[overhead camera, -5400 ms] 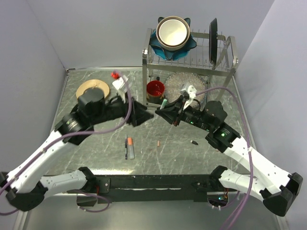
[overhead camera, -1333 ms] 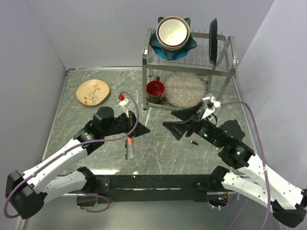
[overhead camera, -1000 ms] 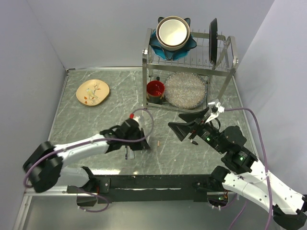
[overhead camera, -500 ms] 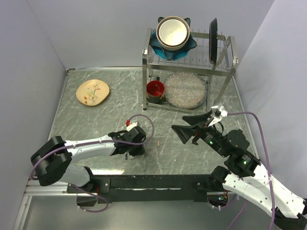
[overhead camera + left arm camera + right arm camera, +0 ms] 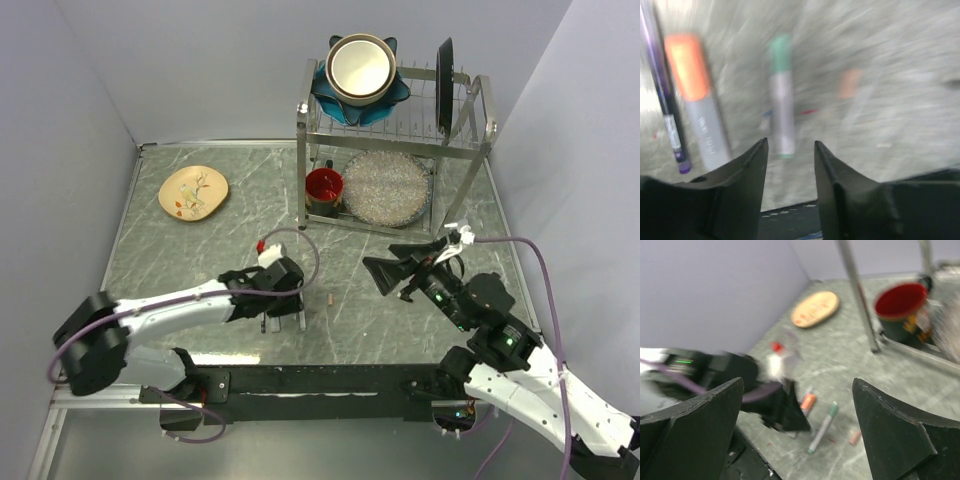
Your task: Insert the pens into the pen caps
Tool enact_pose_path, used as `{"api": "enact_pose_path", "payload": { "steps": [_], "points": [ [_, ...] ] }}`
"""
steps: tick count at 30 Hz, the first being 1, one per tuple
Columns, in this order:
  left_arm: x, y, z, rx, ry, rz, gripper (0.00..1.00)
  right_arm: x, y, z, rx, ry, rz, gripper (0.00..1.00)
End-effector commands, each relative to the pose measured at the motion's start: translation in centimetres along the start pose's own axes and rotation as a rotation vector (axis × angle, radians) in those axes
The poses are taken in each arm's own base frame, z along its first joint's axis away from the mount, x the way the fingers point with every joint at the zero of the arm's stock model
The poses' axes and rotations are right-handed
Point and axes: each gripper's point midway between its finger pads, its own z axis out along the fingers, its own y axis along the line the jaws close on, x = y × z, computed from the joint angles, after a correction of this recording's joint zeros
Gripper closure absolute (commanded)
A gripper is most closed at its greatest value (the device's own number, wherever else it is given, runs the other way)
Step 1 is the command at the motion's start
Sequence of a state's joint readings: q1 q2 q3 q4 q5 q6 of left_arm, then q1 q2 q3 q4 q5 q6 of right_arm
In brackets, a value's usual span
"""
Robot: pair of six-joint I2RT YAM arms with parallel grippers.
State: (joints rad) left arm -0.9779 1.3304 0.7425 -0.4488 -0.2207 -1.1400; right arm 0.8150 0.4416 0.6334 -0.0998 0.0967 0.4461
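Observation:
In the left wrist view a grey pen with a teal cap [image 5: 781, 95] lies on the table just beyond my open fingers. A grey pen with an orange cap [image 5: 692, 100] and a thin dark pen [image 5: 662, 95] lie to its left. A loose salmon cap [image 5: 850, 82] lies to its right. My left gripper [image 5: 790, 150] is open and empty, low over the table near the front edge [image 5: 285, 320], and it covers the pens in the top view. My right gripper [image 5: 388, 270] is open wide and empty, raised to the right. It sees the teal-capped pen [image 5: 822, 427] and the salmon cap [image 5: 855, 437].
A metal dish rack [image 5: 395, 120] stands at the back with a bowl, a dark plate and a glittery plate. A red mug [image 5: 324, 186] sits under it. A patterned plate [image 5: 193, 191] lies at the back left. The salmon cap [image 5: 330, 299] lies between the arms.
My left gripper has dropped lower and come nearer the front edge, over the pens. My right gripper has drawn back to the right.

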Motion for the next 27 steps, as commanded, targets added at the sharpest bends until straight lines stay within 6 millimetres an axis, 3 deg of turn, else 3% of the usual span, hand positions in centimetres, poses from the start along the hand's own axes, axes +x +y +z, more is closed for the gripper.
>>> {"api": "enact_pose_path", "payload": {
  "steps": [1, 2, 4, 5, 6, 7, 14, 15, 17, 20, 22, 23, 27],
  "points": [
    [-7.8, -4.6, -6.9, 0.162, -0.297, 0.047, 0.51, 1.7, -4.6, 1.5, 0.262, 0.029, 0.059, 0.00],
    [-9.3, -5.5, -9.1, 0.224, -0.362, 0.036, 0.46, 2.5, -5.4, 1.5, 0.303, 0.058, 0.058, 0.00],
    [-10.8, -6.1, -11.1, 0.279, -0.437, 0.082, 0.32, 3.2, -6.5, 2.2, 0.380, 0.090, 0.069, 0.00],
    [-11.4, -6.2, -12.6, 0.318, -0.478, 0.093, 0.23, 3.6, -7.2, 2.2, 0.419, 0.106, 0.072, 0.00],
    [-12.0, -6.5, -13.4, 0.346, -0.511, 0.085, 0.07, 4.4, -7.8, 2.6, 0.454, 0.132, 0.072, 0.00],
    [-12.4, -6.3, -13.9, 0.352, -0.538, 0.087, 0.01, 4.3, -8.1, 2.7, 0.475, 0.136, 0.080, 0.00],
    [-14.3, -4.8, -18.2, 0.386, -0.683, 0.113, 0.01, 7.0, -13.3, 2.3, 0.664, 0.180, 0.133, 0.00],
    [-14.5, -4.5, -18.6, 0.379, -0.687, 0.103, 0.00, 6.3, -15.4, 1.7, 0.730, 0.141, 0.158, 0.00],
    [-14.5, -4.0, -19.2, 0.371, -0.701, 0.145, 0.01, 6.7, -18.0, 0.5, 0.820, 0.122, 0.173, 0.02],
    [-14.5, -3.3, -19.6, 0.400, -0.734, 0.101, 0.01, 6.8, -22.1, -0.9, 0.958, 0.113, 0.166, 0.15],
    [-13.7, -3.0, -18.7, 0.422, -0.725, 0.116, 0.00, 7.4, -23.5, -1.3, 0.970, 0.146, 0.184, 0.22],
    [-13.8, -3.4, -19.6, 0.477, -0.748, 0.114, 0.01, 8.1, -23.9, -1.2, 0.974, 0.181, 0.196, 0.30],
    [-11.1, -4.9, -18.9, 0.601, -0.668, 0.235, 0.01, 10.3, -22.7, -0.3, 0.856, 0.328, 0.196, 0.32]
  ]
}}
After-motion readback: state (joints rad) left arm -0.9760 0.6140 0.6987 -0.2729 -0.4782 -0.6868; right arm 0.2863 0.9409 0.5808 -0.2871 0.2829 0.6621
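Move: For the right hand, the black cap lies some 12 cm to the right, 2 cm ahead and 29 cm below. The orange-tipped marker is about 11 cm to the cap's right, level with it; the white pen by the rack foot is 8 cm to its right and 13 cm farther out. Under the left hand, the green-capped pen lies 4 cm below and 2 cm ahead, with the orange highlighter 7 cm to its left and the small orange cap 8 cm to its right. Bring the right gripper down about 20 cm towards the black cap, forward and, in the later half, right over the open table, tipping the fingers down, swinging them clockwise some 40 degrees and partly closing them at the end. Lift the empty left gripper quickly, about 20 cm clear of the green-capped pen, opening it wide and tilting the fingers up, then ease it left. ##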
